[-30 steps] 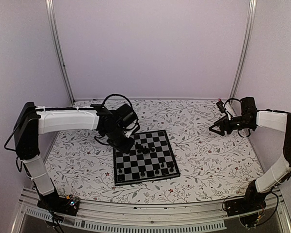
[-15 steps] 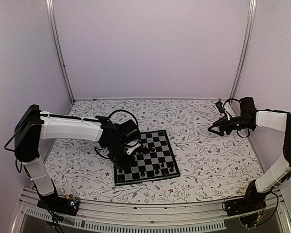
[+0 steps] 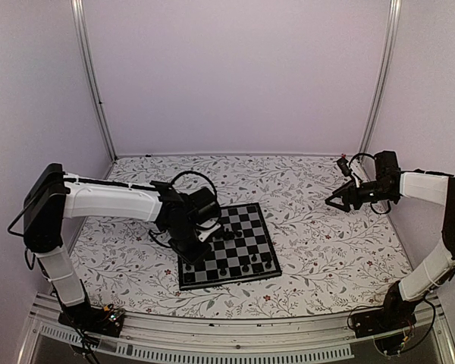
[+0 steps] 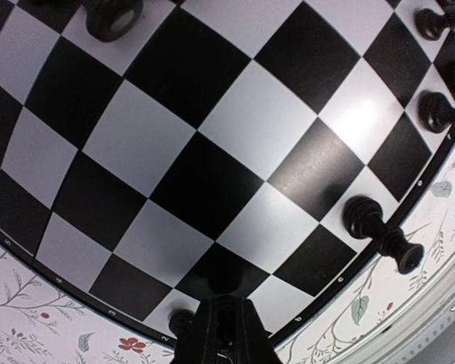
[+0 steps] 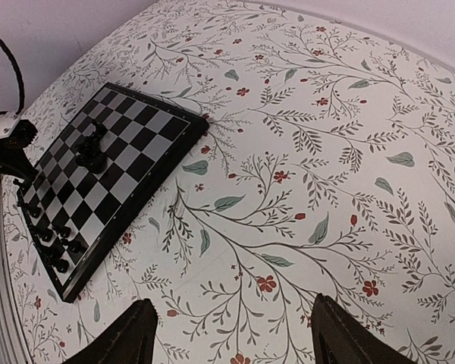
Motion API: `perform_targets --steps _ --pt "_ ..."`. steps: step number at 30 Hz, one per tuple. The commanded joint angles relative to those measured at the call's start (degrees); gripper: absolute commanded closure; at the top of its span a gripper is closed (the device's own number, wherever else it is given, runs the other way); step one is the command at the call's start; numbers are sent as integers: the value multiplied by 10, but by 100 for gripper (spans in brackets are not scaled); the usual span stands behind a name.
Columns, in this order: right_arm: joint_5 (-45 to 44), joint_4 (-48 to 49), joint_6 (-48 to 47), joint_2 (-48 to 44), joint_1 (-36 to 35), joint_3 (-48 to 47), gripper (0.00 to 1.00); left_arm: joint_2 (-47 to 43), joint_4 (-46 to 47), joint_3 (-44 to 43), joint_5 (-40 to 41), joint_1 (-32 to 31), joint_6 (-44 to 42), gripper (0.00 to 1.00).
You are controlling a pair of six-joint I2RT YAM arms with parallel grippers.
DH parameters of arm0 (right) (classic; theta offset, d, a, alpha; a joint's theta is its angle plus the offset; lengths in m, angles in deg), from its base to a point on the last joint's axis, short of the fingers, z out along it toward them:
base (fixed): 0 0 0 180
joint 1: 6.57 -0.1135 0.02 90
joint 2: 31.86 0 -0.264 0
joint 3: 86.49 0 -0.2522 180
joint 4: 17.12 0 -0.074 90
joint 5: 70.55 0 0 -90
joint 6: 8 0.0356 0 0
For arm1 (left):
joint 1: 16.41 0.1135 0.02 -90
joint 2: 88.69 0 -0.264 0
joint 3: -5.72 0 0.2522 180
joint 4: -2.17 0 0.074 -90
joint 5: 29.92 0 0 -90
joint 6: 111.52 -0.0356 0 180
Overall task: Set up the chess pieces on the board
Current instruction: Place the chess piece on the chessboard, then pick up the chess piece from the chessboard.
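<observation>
The board (image 3: pixel 241 244) lies flat on the table, left of middle. Black chess pieces (image 3: pixel 226 231) cluster near its middle, and others (image 3: pixel 245 268) stand along its near edge. My left gripper (image 3: pixel 200 244) hangs low over the board's left edge. In the left wrist view its fingers (image 4: pixel 224 326) are shut above a black square of the board (image 4: pixel 212 152), and a black chess piece is between them. A small piece (image 4: pixel 180 322) stands right beside them at the border. My right gripper (image 3: pixel 335 201) is open in the air far to the right, with bare cloth between its fingers (image 5: pixel 140 337).
A floral table cover (image 3: pixel 318 250) surrounds the board. Several more pieces (image 4: pixel 364 216) sit by the board's border in the left wrist view. The right wrist view shows the board (image 5: pixel 136 159) far off. Walls and metal posts (image 3: pixel 91 76) close in the back and sides.
The left gripper has come down and towards the board's near left edge, and is still moving slowly. The right arm has not moved.
</observation>
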State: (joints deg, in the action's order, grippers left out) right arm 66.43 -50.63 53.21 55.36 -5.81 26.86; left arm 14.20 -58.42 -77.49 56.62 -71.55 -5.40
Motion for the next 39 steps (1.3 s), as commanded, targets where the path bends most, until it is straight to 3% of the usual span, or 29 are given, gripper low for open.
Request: perform_targets --steps 1,10,19,28,39 --pt "9 -9 -9 8 -4 -14 27 17 -5 -16 16 -5 0 94" --pt "11 -13 -12 12 -4 -16 27 29 -6 -26 13 -5 -1 92" --pt "13 -15 -14 15 -4 -18 27 15 -26 -40 12 -5 2 76" --pt "15 -18 -16 19 -4 -20 27 5 -38 -148 82 11 -10 72" --pt "4 -21 -21 15 -4 -20 26 122 -28 -268 125 67 11 72"
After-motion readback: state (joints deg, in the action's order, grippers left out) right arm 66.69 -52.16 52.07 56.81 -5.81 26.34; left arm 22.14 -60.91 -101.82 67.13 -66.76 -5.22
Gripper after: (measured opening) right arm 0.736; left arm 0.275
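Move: The piece in the left hand's fingers is over the board's near-left corner square, about 4 cm below the hand point with no sideways offset. One standing piece is right ahead of that square, some 3 cm farther out. Another is about 9 cm to the right and 1 cm out. The piece cluster lies some 15 cm ahead and 10 cm right. From the right hand the corner square is about 16 cm back, 39 cm left and 13 cm down. Straight down first, by barely 1 cm, the left hand sets its held chess piece on the near-left corner square. It pauses there while the fingers open about a quarter and let go. Then it climbs and swings forward, ever faster, some 11 cm out, 8 cm up and 4 cm right, towards the piece cluster, the fingers tilting about 15 degrees to point outwards and staying part open. ##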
